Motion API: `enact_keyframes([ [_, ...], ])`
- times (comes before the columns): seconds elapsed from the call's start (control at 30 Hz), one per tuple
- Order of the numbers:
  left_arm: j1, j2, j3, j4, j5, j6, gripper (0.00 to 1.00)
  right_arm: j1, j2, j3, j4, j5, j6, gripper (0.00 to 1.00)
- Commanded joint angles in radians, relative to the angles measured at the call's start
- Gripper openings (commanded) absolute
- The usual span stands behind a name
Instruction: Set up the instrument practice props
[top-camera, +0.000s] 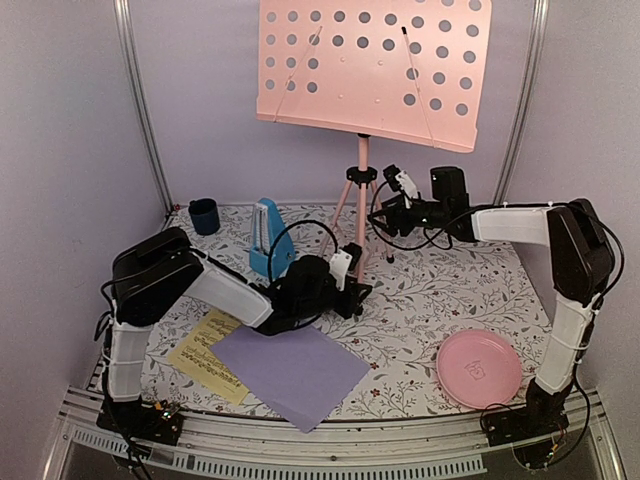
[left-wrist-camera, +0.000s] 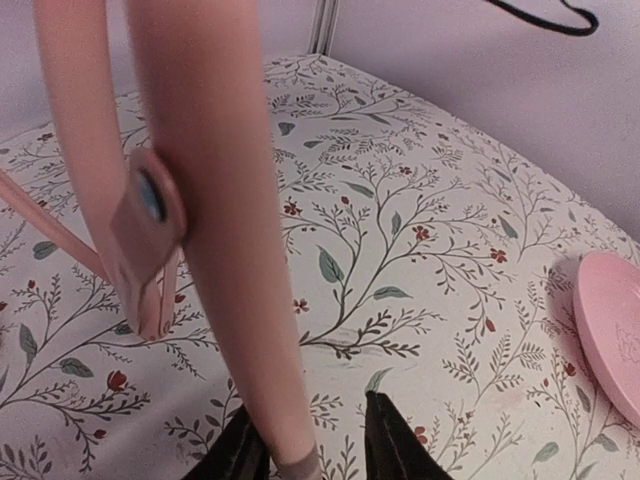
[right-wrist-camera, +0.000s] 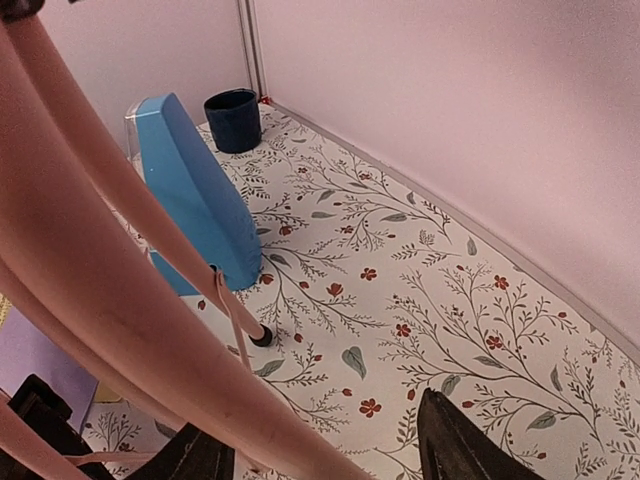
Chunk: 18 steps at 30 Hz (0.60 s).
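Note:
The pink music stand (top-camera: 375, 65) stands at the back centre on its tripod, its perforated desk high up. My left gripper (top-camera: 358, 290) sits low at the front leg (left-wrist-camera: 230, 250). It is open, with that leg between its jaws against the left finger and a gap to the right finger. My right gripper (top-camera: 385, 215) is open around the right leg (right-wrist-camera: 130, 300), its right finger well away. The blue metronome (top-camera: 266, 238) stands left of the tripod. The lavender sheet (top-camera: 290, 370) lies flat at the front, overlapping the yellow sheet (top-camera: 205, 355).
A small dark blue cup (top-camera: 204, 215) stands in the back left corner. A round pink plate (top-camera: 479, 369) lies at the front right. Pale walls close the floral table on three sides, and the tripod legs spread between my two arms.

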Motion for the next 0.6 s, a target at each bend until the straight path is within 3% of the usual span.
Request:
enact_keyframes([
  [0.0,0.002,0.023,0.044,-0.023,0.029,-0.008,0.28,-0.001,0.032,0.036,0.023,-0.021,-0.013,0.61],
  [0.47,0.0,-0.024,-0.014,-0.012,0.04,-0.058,0.01,0.0,-0.011,-0.007,0.01,0.071,-0.024,0.3],
  [0.57,-0.002,-0.049,-0.037,-0.015,0.033,-0.055,0.0,-0.001,-0.029,-0.017,-0.008,0.103,-0.039,0.15],
])
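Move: The front leg of the music stand already stands between the left gripper's open fingers, just above its foot and about 1 cm ahead of centre; the pink plate is some 24 cm right and 15 cm back of that hand, the purple sheet 14 cm left and 13 cm back. The right gripper has the rear right leg between its fingers, about 1 cm to its left, with the blue metronome roughly 22 cm left, level with it and 7 cm lower. Keep the left gripper low at the front leg, easing only about half a centimetre forward, and shut its part-open fingers until they pinch the leg just above the foot. At the same time sink the right gripper about 1 cm along the rear right leg and close its fingers around that leg, from well open to about a quarter. ##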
